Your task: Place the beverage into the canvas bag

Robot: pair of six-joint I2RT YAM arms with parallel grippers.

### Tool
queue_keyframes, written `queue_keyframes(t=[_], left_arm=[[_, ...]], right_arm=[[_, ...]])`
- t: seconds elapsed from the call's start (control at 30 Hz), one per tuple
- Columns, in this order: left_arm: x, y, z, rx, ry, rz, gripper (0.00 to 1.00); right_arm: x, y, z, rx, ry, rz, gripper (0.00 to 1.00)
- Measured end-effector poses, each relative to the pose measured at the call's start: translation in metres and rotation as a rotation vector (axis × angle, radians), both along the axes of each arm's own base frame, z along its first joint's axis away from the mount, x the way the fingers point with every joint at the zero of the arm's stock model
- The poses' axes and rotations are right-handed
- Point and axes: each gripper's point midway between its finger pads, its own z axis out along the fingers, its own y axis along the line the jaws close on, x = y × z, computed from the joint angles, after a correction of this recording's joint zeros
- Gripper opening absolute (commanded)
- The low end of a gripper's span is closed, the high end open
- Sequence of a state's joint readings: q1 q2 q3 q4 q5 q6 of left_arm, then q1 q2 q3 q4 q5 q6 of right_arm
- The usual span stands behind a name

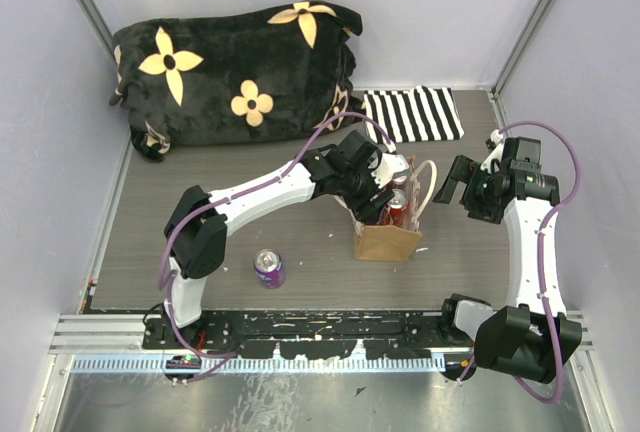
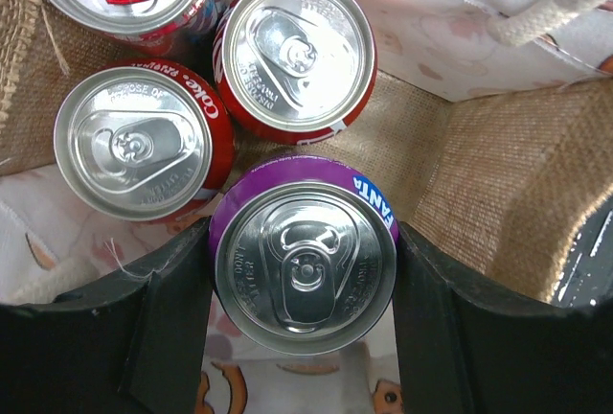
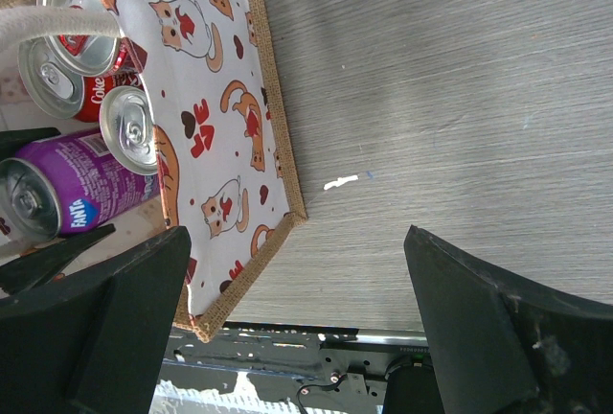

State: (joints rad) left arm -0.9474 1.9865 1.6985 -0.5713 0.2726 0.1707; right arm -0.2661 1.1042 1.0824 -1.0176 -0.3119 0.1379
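The tan canvas bag [image 1: 386, 242] stands upright mid-table, its burlap wall [image 2: 479, 174] and cat-print lining [image 3: 230, 126] showing. My left gripper [image 1: 375, 197] reaches down into the bag and is shut on a purple Fanta can [image 2: 305, 270], one finger on each side of it. The can is upright inside the bag and also shows in the right wrist view [image 3: 67, 194]. Three red cola cans [image 2: 129, 141] stand in the bag beside it. My right gripper [image 1: 455, 187] hangs open and empty just right of the bag, over bare table [image 3: 297, 241].
A second purple can [image 1: 268, 268] stands on the table left of the bag. A black plush cushion with yellow flowers [image 1: 235, 72] lies at the back left, and a black-and-white striped cloth [image 1: 412, 114] at the back right. The metal rail [image 1: 320, 327] runs along the front.
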Motion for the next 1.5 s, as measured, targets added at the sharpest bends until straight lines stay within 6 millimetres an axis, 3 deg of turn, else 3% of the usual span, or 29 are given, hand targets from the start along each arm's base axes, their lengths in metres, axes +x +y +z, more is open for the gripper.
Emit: queue_keyframes(t=[0.5,0.6,0.73,0.87,1.03,1.23,1.5], left_arm=[[0.001,-0.006,-0.022,0.016,0.025,0.016,0.02],[0.000,-0.006,-0.023,0.014,0.029,0.016,0.16],[0.000,-0.006,-0.024,0.014,0.031,0.014,0.55],[-0.001,-0.006,-0.025,0.014,0.035,0.011,0.79],[-0.004,-0.004,-0.030,0.025,0.039,0.005,0.92],[-0.007,-0.005,-0.027,0.022,0.033,-0.004,0.94],[-0.010,-0.003,0.000,-0.013,0.002,-0.004,0.97]], right_arm=[[0.001,0.000,-0.002,0.000,-0.001,0.000,1.00],[0.001,0.000,-0.003,0.000,0.000,0.000,1.00],[0.001,0.000,-0.006,0.003,0.009,0.000,1.00],[0.002,0.000,-0.007,0.003,0.010,0.000,1.00],[0.002,0.000,-0.006,0.003,0.009,0.000,1.00],[0.002,0.000,-0.006,0.003,0.009,0.000,1.00],[0.002,0.000,-0.006,0.003,0.009,0.000,1.00]])
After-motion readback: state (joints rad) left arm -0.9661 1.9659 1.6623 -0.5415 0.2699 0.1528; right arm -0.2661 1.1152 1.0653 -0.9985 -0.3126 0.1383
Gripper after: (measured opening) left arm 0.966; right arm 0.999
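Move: The left hand already grips the purple can inside the canvas bag. The free spot on the bag floor at the near end lies roughly 10 cm below this hand, 1 cm to its right and level with it front to back. One Coke can stands about 4 cm ahead and 5 cm right, another about 8 cm ahead and 1 cm left; the red-tab can is some 9 cm ahead and 5 cm right. From the right hand, the free spot is roughly 15 cm left, 4 cm back and 14 cm below. Still pinching the purple can, the left hand lowers it nearly 3 cm, slowing as it goes, into the free spot beside the Coke cans. Its fingers then open almost fully and let go, and the hand backs off about 1 cm towards the bag's near side and rises some 3 cm, with next to no wrist turn. ##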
